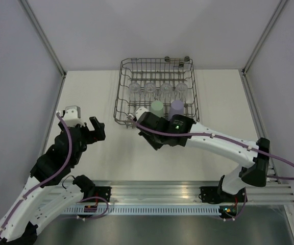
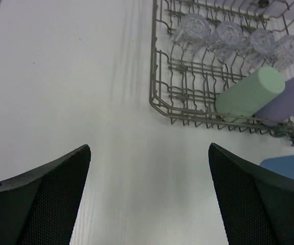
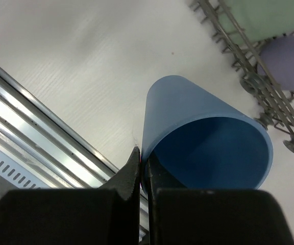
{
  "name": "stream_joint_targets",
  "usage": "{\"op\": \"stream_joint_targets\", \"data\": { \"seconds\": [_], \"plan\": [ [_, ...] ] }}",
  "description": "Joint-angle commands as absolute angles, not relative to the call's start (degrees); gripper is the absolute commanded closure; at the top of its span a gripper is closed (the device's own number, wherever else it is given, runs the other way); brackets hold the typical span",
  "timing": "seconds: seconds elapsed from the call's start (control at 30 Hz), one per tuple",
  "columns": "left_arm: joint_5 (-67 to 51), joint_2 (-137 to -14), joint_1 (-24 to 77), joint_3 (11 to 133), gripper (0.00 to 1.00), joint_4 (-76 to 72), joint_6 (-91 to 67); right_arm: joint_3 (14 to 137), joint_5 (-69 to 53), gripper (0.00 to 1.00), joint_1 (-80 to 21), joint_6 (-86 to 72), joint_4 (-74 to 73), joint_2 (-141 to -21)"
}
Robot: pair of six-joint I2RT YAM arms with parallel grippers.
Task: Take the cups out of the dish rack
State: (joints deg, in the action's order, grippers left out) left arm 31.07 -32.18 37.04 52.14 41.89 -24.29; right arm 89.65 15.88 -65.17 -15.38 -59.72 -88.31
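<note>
The grey wire dish rack stands at the back middle of the table. Several clear glasses stand in a row inside it. A green cup and a lilac cup lie at its front. My right gripper is shut on the rim of the blue cup, held over the table just in front of the rack. In the top view the right gripper hides that cup. My left gripper is open and empty, left of the rack.
An aluminium rail runs along the table's near edge, close below the right gripper. White enclosure walls stand at the left, right and back. The blue cup's side shows at the lower right of the left wrist view.
</note>
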Motion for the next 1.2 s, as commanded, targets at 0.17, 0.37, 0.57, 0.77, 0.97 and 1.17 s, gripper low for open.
{"op": "stream_joint_targets", "data": {
  "seconds": [0.17,0.37,0.57,0.77,0.97,1.17],
  "plan": [
    [45.17,-23.65,37.09,52.12,0.00,45.44,-28.30,101.86,17.59,1.00,-72.68,-13.37,-60.82,-103.34],
    [47.46,-19.96,37.09,51.68,0.00,45.97,-29.79,108.45,14.07,1.00,-72.95,-9.32,-60.29,-111.51],
    [48.08,-16.62,37.09,51.15,0.00,46.05,-31.02,114.87,11.52,1.00,-71.72,-6.59,-61.61,-118.55],
    [47.64,-16.70,37.00,50.98,0.00,46.05,-30.94,120.66,7.47,0.99,-67.59,-4.04,-63.10,-124.35],
    [47.20,-17.14,37.09,51.06,0.00,45.97,-30.67,123.13,7.29,1.00,-66.18,-3.08,-64.25,-127.35],
    [47.02,-17.31,37.09,50.98,0.00,46.05,-30.67,124.28,5.97,0.93,-64.34,-2.29,-64.60,-128.58]
  ]
}}
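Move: The right hand holds the blue cup by its rim. Its set-down spot on the bare table lies about 5 cm ahead of this hand, 10 cm left and 20 cm below. The green cup in the rack stands about 17 cm ahead and 1 cm right, the purple cup equally far ahead but 10 cm right, both some 14 cm lower. From the empty left hand the spot is roughly 2 cm ahead, 14 cm right and 26 cm down. Still pinching the rim, the right hand carries the blue cup about 13 cm left and 10 cm down onto the bare table before the rack. It eases back slightly, then comes forward about 6 cm, turning some 15 degrees counter-clockwise; its grip is only starting to loosen. The left hand, open and empty, withdraws left, back and a little up, then stops. ##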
